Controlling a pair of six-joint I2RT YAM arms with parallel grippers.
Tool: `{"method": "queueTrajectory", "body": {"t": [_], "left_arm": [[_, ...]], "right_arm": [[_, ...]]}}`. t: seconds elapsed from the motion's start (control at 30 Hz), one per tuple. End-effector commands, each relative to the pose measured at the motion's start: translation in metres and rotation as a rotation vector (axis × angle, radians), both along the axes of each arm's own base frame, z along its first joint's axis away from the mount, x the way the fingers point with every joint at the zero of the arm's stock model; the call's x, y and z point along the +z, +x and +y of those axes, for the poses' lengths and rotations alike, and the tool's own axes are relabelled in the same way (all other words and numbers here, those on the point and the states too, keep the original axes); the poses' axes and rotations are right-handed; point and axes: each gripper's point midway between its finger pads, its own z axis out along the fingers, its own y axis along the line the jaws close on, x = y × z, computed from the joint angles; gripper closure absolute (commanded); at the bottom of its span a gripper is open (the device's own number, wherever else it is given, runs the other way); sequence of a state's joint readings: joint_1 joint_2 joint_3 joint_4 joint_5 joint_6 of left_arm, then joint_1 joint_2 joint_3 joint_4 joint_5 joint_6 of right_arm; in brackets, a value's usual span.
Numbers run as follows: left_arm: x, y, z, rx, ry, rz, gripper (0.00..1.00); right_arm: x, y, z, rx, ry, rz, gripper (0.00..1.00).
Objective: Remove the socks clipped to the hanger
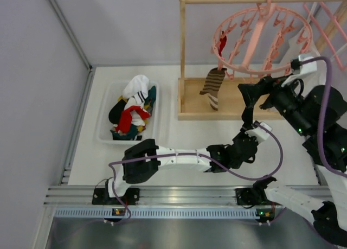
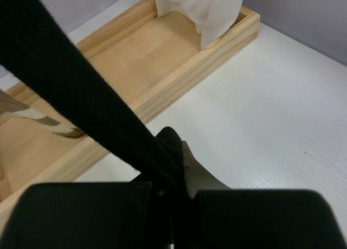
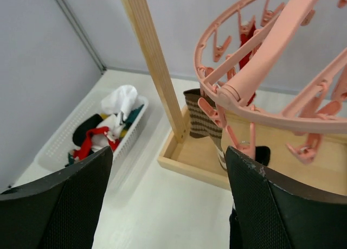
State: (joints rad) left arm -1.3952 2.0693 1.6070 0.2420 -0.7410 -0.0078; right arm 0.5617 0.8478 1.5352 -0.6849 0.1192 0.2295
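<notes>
The round pink hanger (image 1: 263,40) hangs from the wooden stand's bar. A red sock (image 1: 222,43) and a brown striped sock (image 1: 214,86) hang clipped at its left side. A black sock (image 1: 248,105) stretches down from the ring's near edge to my left gripper (image 1: 254,129). In the left wrist view the left gripper (image 2: 173,186) is shut on the taut black sock (image 2: 81,91). My right gripper (image 1: 265,94) is open just under the ring. In the right wrist view the right gripper (image 3: 169,167) has its jaws wide apart and empty below the hanger (image 3: 255,81), beside the striped sock (image 3: 200,113).
A white bin (image 1: 105,127) with several loose socks stands at the left. A white cloth hangs over the right end of the wooden stand's tray base (image 1: 192,110). A straight-barred pink rack (image 1: 325,21) leans at the far right. A wall edge runs along the left.
</notes>
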Motion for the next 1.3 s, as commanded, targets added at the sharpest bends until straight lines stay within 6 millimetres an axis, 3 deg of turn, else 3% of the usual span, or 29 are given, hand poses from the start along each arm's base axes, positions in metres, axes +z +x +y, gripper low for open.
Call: {"method": "queueTrajectory", "body": {"t": [0.0,0.13,0.27,0.6,1.27], "left_arm": [[0.012,0.001,0.003,0.074,0.049,-0.052,1.00],[0.012,-0.004,0.003,0.069,0.047,-0.048,1.00],[0.010,-0.007,0.004,0.063,0.049,-0.043,1.00],[0.006,-0.010,0.001,0.046,0.055,-0.038,1.00],[0.007,-0.012,0.003,0.030,0.054,-0.034,1.00]], "right_arm": [[-0.023,0.019,-0.007,-0.066,-0.140,0.095,0.19],[-0.032,0.037,-0.031,-0.215,-0.248,0.112,0.20],[-0.040,0.044,-0.037,-0.263,-0.291,0.138,0.23],[-0.052,0.060,-0.040,-0.312,-0.354,0.166,0.27],[-0.082,0.097,-0.019,-0.237,-0.381,0.201,0.40]]}}
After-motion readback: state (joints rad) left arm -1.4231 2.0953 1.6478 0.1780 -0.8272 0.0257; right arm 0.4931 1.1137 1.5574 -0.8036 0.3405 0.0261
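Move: The clip holding the black sock, which my right hand makes for, hangs about 12 cm ahead of it, 3 cm to its right and 9 cm lower, with the hanger's near rim some 4 cm above that clip. The striped sock is roughly 17 cm ahead of the right hand, 6 cm left and 16 cm down; the red sock about 26 cm ahead, 4 left, 7 down. From my left hand the clip is around 9 cm ahead, 2 left and 17 up. My left hand stays put, still pinching the black sock's lower end and keeping it drawn back from the hanger. I bring my right hand forward and down, roughly 8 cm each way and slightly right, to the black sock's clip, quickly at first and then creeping. On the way its wrist rolls left side down over 20 degrees, tips down and turns a little clockwise, while the wide-open fingers narrow to a bit over half. ##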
